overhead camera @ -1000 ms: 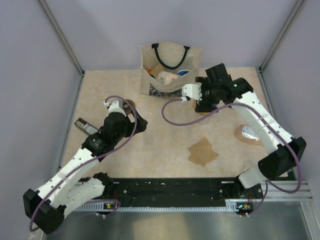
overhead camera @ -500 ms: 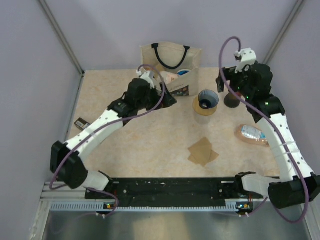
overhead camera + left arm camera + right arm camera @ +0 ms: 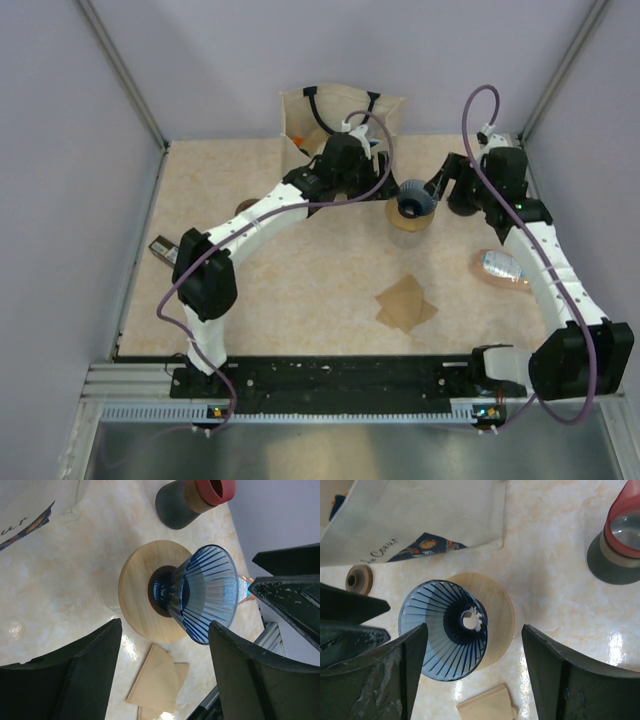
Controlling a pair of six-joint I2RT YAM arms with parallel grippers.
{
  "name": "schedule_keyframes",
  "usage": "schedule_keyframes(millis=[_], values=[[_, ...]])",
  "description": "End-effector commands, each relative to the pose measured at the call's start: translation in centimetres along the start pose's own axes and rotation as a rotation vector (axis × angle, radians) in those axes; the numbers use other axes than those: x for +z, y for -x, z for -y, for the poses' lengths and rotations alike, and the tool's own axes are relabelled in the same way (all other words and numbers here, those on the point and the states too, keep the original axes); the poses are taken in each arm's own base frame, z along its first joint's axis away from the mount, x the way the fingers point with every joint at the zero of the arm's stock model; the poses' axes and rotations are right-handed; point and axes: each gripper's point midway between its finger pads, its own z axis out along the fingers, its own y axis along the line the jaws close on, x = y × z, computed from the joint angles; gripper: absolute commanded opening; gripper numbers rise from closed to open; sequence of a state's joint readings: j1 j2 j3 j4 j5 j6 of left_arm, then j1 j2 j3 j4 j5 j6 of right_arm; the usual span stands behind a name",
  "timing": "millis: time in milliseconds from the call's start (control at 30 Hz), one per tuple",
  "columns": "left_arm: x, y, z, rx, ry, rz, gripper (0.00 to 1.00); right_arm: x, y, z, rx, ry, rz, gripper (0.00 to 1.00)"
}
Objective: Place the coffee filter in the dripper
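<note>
The dripper (image 3: 414,199), a blue ribbed cone on a round tan base, stands at the back middle of the table. The coffee filter (image 3: 405,305) lies flat nearer the front, with another sheet under it. My left gripper (image 3: 387,187) hovers just left of the dripper, open. My right gripper (image 3: 438,188) hovers just right of it, open. In the left wrist view the dripper (image 3: 206,593) shows past my open left gripper (image 3: 165,624), the filter (image 3: 157,684) beyond. In the right wrist view my right gripper (image 3: 474,628) frames the dripper (image 3: 440,640), above the filter (image 3: 488,708).
A cream tote bag (image 3: 340,125) stands behind the dripper. A dark grinder with a red top (image 3: 616,545) is to its right. A small tan ring (image 3: 245,207) and a dark flat item (image 3: 170,251) lie at the left. A packet (image 3: 497,267) lies at the right.
The left arm has swung in toward the dripper from the table's left side; the right gripper has mostly turned near it. Both pairs of jaws have narrowed a little.
</note>
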State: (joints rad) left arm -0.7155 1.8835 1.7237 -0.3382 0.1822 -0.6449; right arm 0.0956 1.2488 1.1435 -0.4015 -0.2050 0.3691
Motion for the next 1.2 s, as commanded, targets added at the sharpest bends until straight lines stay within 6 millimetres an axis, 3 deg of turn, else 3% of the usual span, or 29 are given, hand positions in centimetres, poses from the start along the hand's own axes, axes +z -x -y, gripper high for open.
schedule_keyframes(millis=[0,133,333,467,733,900,1067,1167], values=[[1.2,1.3,0.7,0.026,-0.011,0.013,0.73,0.7,0.1,0.2,0.009,0.017,0.019,0.73],[2.2,1.5,0.3,0.022,0.01,0.021,0.64,1.8,-0.6,0.4,0.005,0.032,-0.008,0.62],[3.0,1.6,0.2,0.025,0.009,0.023,0.6,3.1,-1.2,0.4,-0.004,0.059,-0.028,0.48],[3.4,1.6,0.3,0.023,-0.002,0.014,0.56,3.7,-1.3,0.7,-0.002,0.052,-0.028,0.33],[4.3,0.9,-0.1,0.014,0.002,-0.012,0.37,4.7,-3.0,1.3,0.013,0.053,-0.092,0.05],[4.7,-0.1,-1.0,0.005,0.026,-0.042,0.23,5.0,-4.7,2.1,0.016,0.035,-0.13,0.0],[5.1,-1.5,-2.1,0.001,0.049,-0.075,0.0,5.1,-6.1,3.8,-0.008,-0.018,-0.138,0.0],[5.3,-2.5,-3.1,-0.004,0.072,-0.094,0.0,5.2,-6.8,4.4,-0.022,-0.034,-0.131,0.0]])
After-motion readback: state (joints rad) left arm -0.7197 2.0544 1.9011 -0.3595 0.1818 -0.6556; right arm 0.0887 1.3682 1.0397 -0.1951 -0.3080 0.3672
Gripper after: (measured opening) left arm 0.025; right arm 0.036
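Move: The ribbed blue dripper standing in the wooden collar on the glass lies about 8 cm to the left hand's right, 1 cm ahead and some 4 cm below. From the right hand it is about 5 cm to the left, 2 cm ahead and 7 cm down. The dark red-topped cup stands 12 cm right of the dripper and 6 cm farther out; the paper filters lie 15 cm nearer than the dripper, on the table. From opposite sides the two hands close in on the dripper's rim: the left eases about 3 cm to the right and 3 cm forward while sinking some 2 cm, and the right sinks about 5 cm, working 2 cm forward and a little left as its fingers straddle the near wall. Both grippers, still largely open at the outset, shut fully, the right one sooner, until each pinches the thin rim on its own side between its fingertips, with hardly any wrist turn. ##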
